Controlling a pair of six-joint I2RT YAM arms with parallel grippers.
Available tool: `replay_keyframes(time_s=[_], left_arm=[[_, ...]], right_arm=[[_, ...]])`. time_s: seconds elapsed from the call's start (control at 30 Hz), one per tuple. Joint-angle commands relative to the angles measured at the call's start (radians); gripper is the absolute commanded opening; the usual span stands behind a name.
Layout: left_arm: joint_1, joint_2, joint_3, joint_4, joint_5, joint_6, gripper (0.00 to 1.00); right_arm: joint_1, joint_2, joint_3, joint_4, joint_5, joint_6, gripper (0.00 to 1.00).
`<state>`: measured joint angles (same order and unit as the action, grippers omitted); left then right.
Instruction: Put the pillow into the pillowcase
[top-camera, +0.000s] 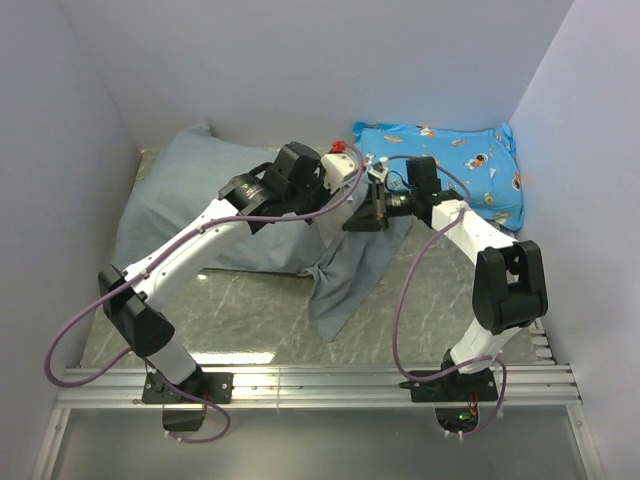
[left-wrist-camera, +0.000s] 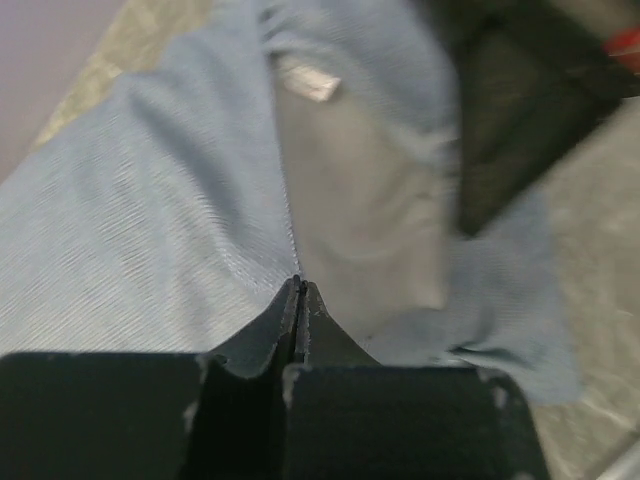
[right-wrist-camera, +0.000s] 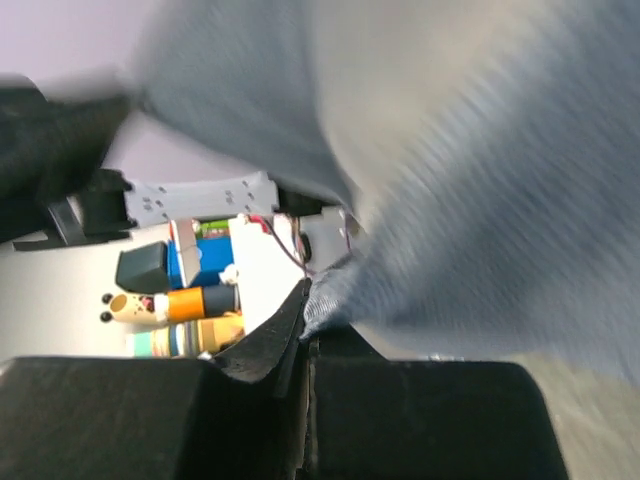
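The grey-blue pillowcase (top-camera: 190, 190) lies puffed up at the back left, and its limp open end (top-camera: 350, 275) trails toward the front middle. The pillow is in plain view. Both grippers meet over that open end. My left gripper (top-camera: 352, 178) is shut, and in the left wrist view its tips (left-wrist-camera: 299, 285) pinch the fabric edge where the blue face (left-wrist-camera: 150, 200) meets a paler grey inner face (left-wrist-camera: 350, 200). My right gripper (top-camera: 368, 215) is shut on a bunched corner of the pillowcase (right-wrist-camera: 345, 290), which drapes over its wrist view.
The bright blue cartoon-print pillow (top-camera: 450, 170) lies at the back right, just behind the right arm. White walls close in the left, back and right. A metal rail (top-camera: 320, 380) runs along the front edge of the marbled table (top-camera: 250, 310).
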<state>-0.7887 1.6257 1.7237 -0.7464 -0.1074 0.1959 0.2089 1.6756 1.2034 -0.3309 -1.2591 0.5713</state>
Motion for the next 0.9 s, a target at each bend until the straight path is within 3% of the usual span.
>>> replay_keyframes(time_s=[0.0, 0.07, 0.23, 0.33, 0.4, 0.43, 0.6, 0.87], left_arm=[[0.003, -0.078, 0.047, -0.008, 0.251, -0.033, 0.0], [0.02, -0.108, 0.039, 0.008, 0.333, -0.052, 0.0], [0.031, -0.132, 0.033, 0.042, 0.429, -0.108, 0.0], [0.048, -0.13, 0.022, 0.061, 0.459, -0.136, 0.0], [0.052, -0.13, 0.01, 0.071, 0.474, -0.139, 0.0], [0.052, -0.129, 0.008, 0.076, 0.482, -0.145, 0.0], [0.072, -0.121, -0.024, 0.105, 0.5, -0.161, 0.0], [0.108, -0.086, -0.09, 0.168, 0.546, -0.173, 0.0]], right_arm=[[0.063, -0.031, 0.021, 0.464, 0.024, 0.395, 0.0], [0.114, -0.008, -0.005, 0.64, 0.064, 0.473, 0.0], [0.207, 0.196, 0.059, 0.635, 0.141, 0.43, 0.0], [0.21, 0.257, -0.013, 0.769, 0.135, 0.555, 0.0], [0.204, 0.25, -0.013, 0.664, 0.164, 0.412, 0.0], [0.199, 0.248, 0.014, 0.503, 0.184, 0.341, 0.0], [0.129, 0.159, -0.034, 0.414, 0.164, 0.205, 0.0], [0.034, -0.069, -0.056, 0.034, 0.069, -0.083, 0.0]])
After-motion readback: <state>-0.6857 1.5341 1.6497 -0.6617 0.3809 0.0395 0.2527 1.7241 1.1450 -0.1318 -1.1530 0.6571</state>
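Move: Both hands already pinch the pillowcase rim. The pillow's pale end in the opening lies about 3 cm right, 1 cm ahead and 9 cm below the left hand; from the right hand it is roughly 3 cm left, 3 cm ahead and 4 cm down. The case's loose flap spreads some 12 cm back of the right hand, 2 cm left and 12 cm lower; the blue patterned pillow lies about 20 cm right and 12 cm ahead of the right hand, 15 cm below. Rim still pinched, the right hand swings about 10 cm left and returns while the left rises, drawing back. ##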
